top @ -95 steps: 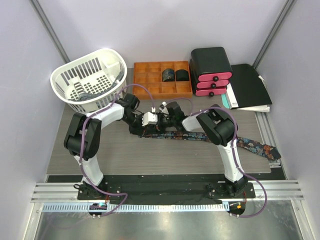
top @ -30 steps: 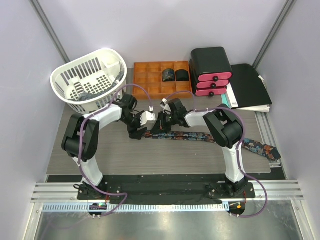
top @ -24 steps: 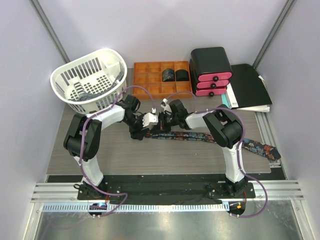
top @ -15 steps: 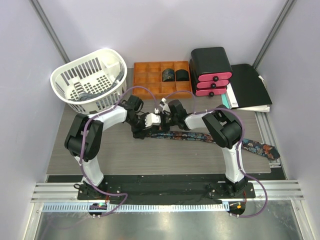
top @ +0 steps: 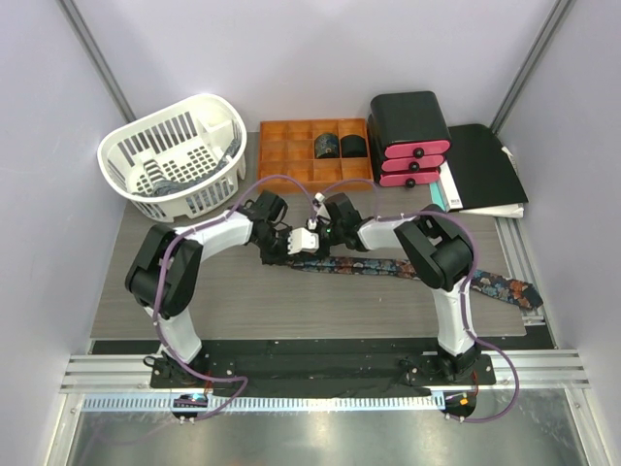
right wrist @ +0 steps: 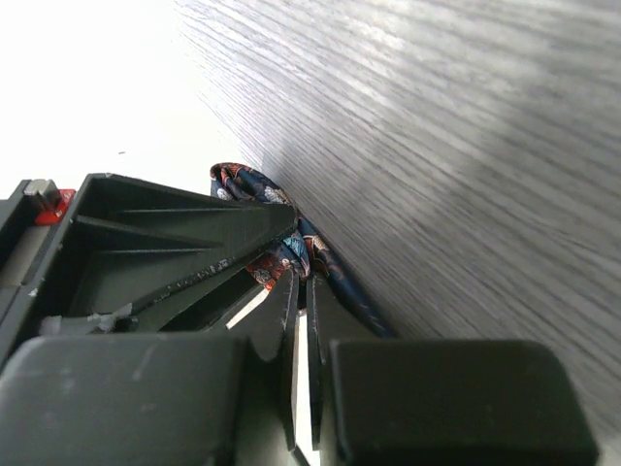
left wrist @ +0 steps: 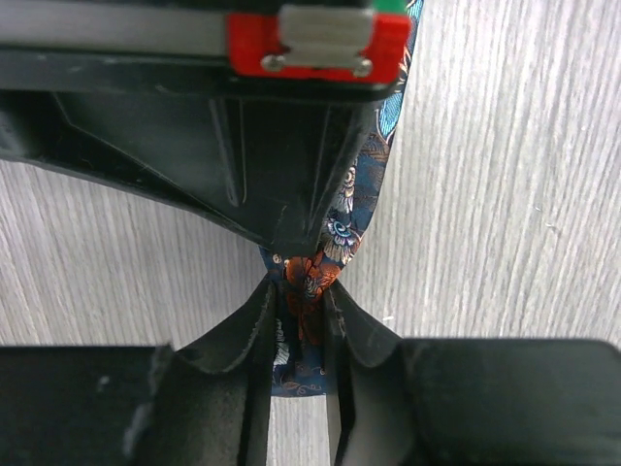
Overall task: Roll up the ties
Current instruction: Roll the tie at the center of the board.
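A dark navy tie (top: 427, 269) with red, blue and orange print lies across the table, its wide end (top: 505, 289) at the right edge. Both grippers meet tip to tip at its narrow left end. In the left wrist view my left gripper (left wrist: 303, 291) is shut on the bunched tie (left wrist: 342, 231). My right gripper (right wrist: 301, 277) is nearly closed, pinching the tie (right wrist: 340, 282) at its fingertips. From above, the left gripper (top: 296, 243) and right gripper (top: 318, 236) hide that end. Two rolled ties (top: 327, 146) (top: 353, 146) sit in the orange tray (top: 291, 155).
A white basket (top: 175, 155) with striped fabric stands at the back left. A black and pink drawer unit (top: 409, 136) and a black folder (top: 485, 165) stand at the back right. Purple cables (top: 281, 180) arch over both arms.
My left gripper is still beside the right gripper, and has closed a little more on the tie's narrow end. The right gripper has moved slightly right on the tie.
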You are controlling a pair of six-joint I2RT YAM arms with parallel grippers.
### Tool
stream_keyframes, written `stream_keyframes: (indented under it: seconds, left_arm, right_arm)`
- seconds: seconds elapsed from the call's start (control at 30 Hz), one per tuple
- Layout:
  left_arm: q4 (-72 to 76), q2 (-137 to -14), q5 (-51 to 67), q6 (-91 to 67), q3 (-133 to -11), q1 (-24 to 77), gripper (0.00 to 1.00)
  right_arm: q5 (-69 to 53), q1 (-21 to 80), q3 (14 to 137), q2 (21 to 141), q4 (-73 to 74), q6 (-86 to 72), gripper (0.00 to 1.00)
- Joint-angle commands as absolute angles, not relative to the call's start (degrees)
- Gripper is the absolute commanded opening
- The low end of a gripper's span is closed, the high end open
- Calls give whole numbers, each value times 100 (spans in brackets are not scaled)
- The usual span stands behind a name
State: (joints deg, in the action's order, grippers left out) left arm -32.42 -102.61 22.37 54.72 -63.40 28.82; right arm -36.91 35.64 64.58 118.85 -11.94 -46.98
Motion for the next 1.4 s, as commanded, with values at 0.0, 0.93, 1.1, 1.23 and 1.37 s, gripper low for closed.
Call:
stream_keyframes:
  seconds: [0.0, 0.93, 1.1, 1.23, 1.37]
  left_arm:
    - [-3401, -10081, 1846, 5493, -5951, 2848, 17]
    - [-3313, -10169, 1644, 5159, -5950, 2856, 15]
    - [-3313, -10178, 1591, 5115, -5959, 2856, 14]
    - [-3331, -10187, 1591, 5054, -5994, 2848, 14]
    - [-3357, -10204, 1573, 4966, -6012, 2848, 14]
  right_arm:
    - [-3718, 3595, 6741, 11575, -660, -4660, 13]
    - [-3981, 3024, 7497, 11382, 2733, -942, 24]
    - [-3473, 2971, 7428, 10664, 2953, 252, 61]
    - [-2981, 2971, 7041, 10143, 2935, 1806, 77]
    - [-2638, 2980, 6549, 9800, 2918, 2942, 80]
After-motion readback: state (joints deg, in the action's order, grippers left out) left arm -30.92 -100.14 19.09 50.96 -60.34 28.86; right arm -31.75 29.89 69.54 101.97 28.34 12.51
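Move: Both hands are at the tie's small rolled end: the roll is in the left fingertips, and about 1 cm to the right fingertips' left, at their height. The middle of the tie's flat strip lies some 27 cm to the right of the right hand, 3 cm back and 2 cm lower. The wooden tray is roughly 23 cm ahead of that hand and 6 cm to its right. Right fingers let go of the roll, withdrawing some 11 cm right, finally rising, while left keeps pinching. ##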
